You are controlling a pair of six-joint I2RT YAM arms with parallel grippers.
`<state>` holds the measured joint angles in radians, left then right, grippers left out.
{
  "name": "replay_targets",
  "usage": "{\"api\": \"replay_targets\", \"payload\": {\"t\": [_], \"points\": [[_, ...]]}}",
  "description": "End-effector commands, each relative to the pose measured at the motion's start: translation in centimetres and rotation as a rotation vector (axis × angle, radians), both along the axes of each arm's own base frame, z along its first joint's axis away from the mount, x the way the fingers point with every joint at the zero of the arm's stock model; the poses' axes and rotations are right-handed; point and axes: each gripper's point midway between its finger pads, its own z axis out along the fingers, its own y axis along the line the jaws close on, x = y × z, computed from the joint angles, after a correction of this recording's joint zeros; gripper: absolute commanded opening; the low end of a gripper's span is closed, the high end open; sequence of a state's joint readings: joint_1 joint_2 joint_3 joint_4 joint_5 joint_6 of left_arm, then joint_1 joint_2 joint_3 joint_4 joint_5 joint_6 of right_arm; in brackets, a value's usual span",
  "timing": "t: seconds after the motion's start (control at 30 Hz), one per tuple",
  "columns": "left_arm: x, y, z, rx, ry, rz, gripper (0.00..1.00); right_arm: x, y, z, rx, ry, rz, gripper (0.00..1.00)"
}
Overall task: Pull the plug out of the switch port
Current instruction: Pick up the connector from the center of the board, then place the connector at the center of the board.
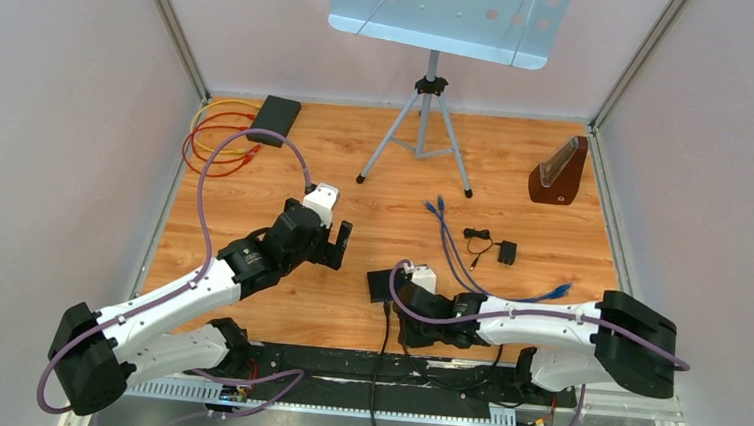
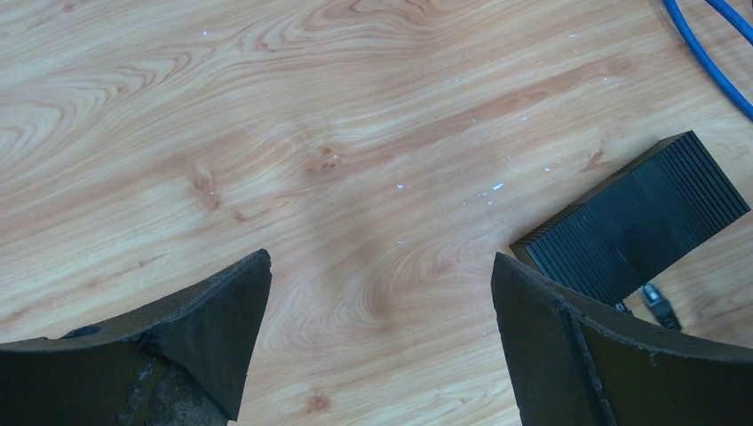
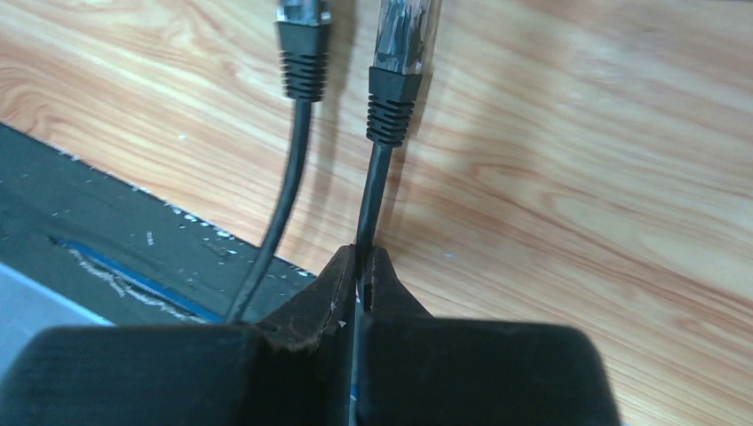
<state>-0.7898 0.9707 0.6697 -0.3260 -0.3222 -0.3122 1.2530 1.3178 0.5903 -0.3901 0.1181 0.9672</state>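
Observation:
The switch (image 1: 380,284) is a small black ribbed box (image 2: 635,217) on the wooden floor. Two black cables run from its near side. In the right wrist view both plugs show: the left plug (image 3: 302,53) and the right plug (image 3: 395,98) with a clear tip that runs out of the top of the frame, so the port is hidden. My right gripper (image 3: 362,255) is shut on the right plug's cable just below its boot. My left gripper (image 2: 380,262) hangs open over bare wood left of the switch, holding nothing.
A second black box (image 1: 275,119) with red and yellow cables (image 1: 213,141) lies at the back left. A tripod stand (image 1: 422,126), a wooden metronome (image 1: 559,173), blue cables (image 1: 452,233) and a black adapter (image 1: 506,251) are further back. A black strip (image 3: 107,240) borders the near edge.

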Motion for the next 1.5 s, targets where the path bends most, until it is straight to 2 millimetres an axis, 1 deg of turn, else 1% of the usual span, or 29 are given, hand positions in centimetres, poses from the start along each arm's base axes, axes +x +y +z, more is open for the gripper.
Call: {"api": "replay_targets", "payload": {"t": [0.0,0.03,0.1,0.17,0.23,0.3,0.37,0.43,0.47,0.57,0.63,0.67,0.73,0.8,0.83,0.87,0.9,0.93,0.97,1.0,1.03,1.07,1.13,1.27,1.33,1.4,1.47], "points": [[0.5,0.3,0.6,-0.023,-0.019,0.04,1.0,1.7,-3.0,1.8,-0.081,-0.115,-0.045,0.0],[0.5,0.2,0.7,-0.025,-0.022,0.04,1.0,2.3,-2.7,3.4,-0.04,-0.149,-0.054,0.0],[0.6,0.2,0.8,-0.024,-0.024,0.042,1.0,3.4,-2.1,8.1,0.091,-0.232,-0.074,0.0],[0.7,0.2,0.9,-0.025,-0.024,0.045,1.0,4.7,-2.4,12.5,0.212,-0.324,-0.1,0.0],[0.7,0.1,0.7,-0.027,-0.022,0.048,1.0,6.0,-3.3,17.1,0.32,-0.425,-0.13,0.0],[0.8,-0.1,0.7,-0.032,-0.019,0.049,1.0,7.0,-4.6,21.6,0.409,-0.521,-0.147,0.0],[0.9,-0.3,0.7,-0.041,-0.018,0.048,1.0,7.8,-6.3,25.2,0.447,-0.6,-0.168,0.0],[1.0,-0.6,0.7,-0.046,-0.014,0.045,1.0,9.0,-8.4,27.7,0.417,-0.671,-0.215,0.0],[1.0,-0.7,0.7,-0.049,-0.012,0.043,1.0,9.6,-9.5,28.4,0.377,-0.702,-0.242,0.0],[1.2,-1.1,0.8,-0.053,-0.006,0.036,1.0,11.9,-13.0,29.5,0.169,-0.77,-0.33,0.0],[1.2,-1.3,0.8,-0.051,-0.001,0.029,1.0,13.3,-15.3,30.0,0.013,-0.778,-0.387,0.0],[1.1,-1.3,0.7,-0.05,0.002,0.022,1.0,13.9,-16.4,30.5,-0.039,-0.781,-0.415,0.0],[1.1,-1.4,0.7,-0.045,0.005,0.017,1.0,14.9,-18.0,31.4,-0.092,-0.782,-0.448,0.0],[1.1,-1.5,0.7,-0.041,0.008,0.01,1.0,15.9,-19.3,31.4,-0.109,-0.763,-0.486,0.0],[1.1,-1.4,0.7,-0.043,0.007,0.011,1.0,16.4,-19.6,30.9,-0.11,-0.741,-0.49,0.0],[1.1,-1.5,0.7,-0.045,0.007,0.008,1.0,16.8,-19.4,29.9,-0.096,-0.705,-0.479,0.0],[1.0,-1.7,0.6,-0.048,0.01,0.0,1.0,17.5,-19.4,28.0,-0.093,-0.651,-0.477,0.0],[1.0,-1.8,0.6,-0.052,0.01,-0.007,1.0,17.9,-18.6,26.6,-0.052,-0.604,-0.451,0.0],[0.9,-2.1,0.5,-0.057,0.013,-0.021,1.0,18.5,-18.3,25.1,-0.029,-0.574,-0.444,0.0],[0.9,-2.2,0.5,-0.057,0.016,-0.026,1.0,19.4,-18.0,24.2,0.005,-0.564,-0.443,0.0],[0.9,-2.3,0.4,-0.056,0.021,-0.032,1.0,19.8,-17.7,22.9,0.031,-0.535,-0.442,0.0],[0.9,-2.4,0.3,-0.054,0.023,-0.034,1.0,20.9,-17.4,22.5,0.084,-0.54,-0.456,0.0],[0.9,-2.4,0.1,-0.05,0.029,-0.038,1.0,22.1,-15.9,20.9,0.17,-0.489,-0.446,0.0],[0.8,-2.7,-0.1,-0.049,0.036,-0.049,1.0,24.9,-13.3,17.1,0.247,-0.343,-0.447,0.0],[0.7,-2.8,-0.3,-0.046,0.043,-0.058,1.0,26.1,-11.8,15.8,0.284,-0.276,-0.434,0.0],[0.6,-2.8,-0.4,-0.042,0.051,-0.066,1.0,27.2,-10.7,15.1,0.316,-0.242,-0.429,0.0],[0.5,-2.8,-0.5,-0.039,0.054,-0.07,1.0,28.1,-10.2,14.2,0.327,-0.2,-0.454,0.0]]}}
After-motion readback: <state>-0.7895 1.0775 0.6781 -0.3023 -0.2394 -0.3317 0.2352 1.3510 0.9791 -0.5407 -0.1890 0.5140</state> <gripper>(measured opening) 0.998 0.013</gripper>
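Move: The right hand, low at the table's front edge, already holds the loose black plug by its cable. The blue plugs it is carried towards lie some 30 cm ahead and 4 cm right; the adapter cord is about 24 cm ahead, 14 cm right, the adapter 21 cm ahead, 21 cm right. The switch sits 12 cm ahead, 3 cm left. From the left hand, the blue plugs are roughly 16 cm ahead, 19 cm right, 13 cm below. Still pinching the black cable just behind its plug, the right hand sweeps up about 30 cm, forward and right, away from the switch, fingers tipping outward, then sinks some 20 cm, still going forward and edging back left as the fingers point down again, towards the blue plugs. The open left hand eases a few centimetres down and right. ##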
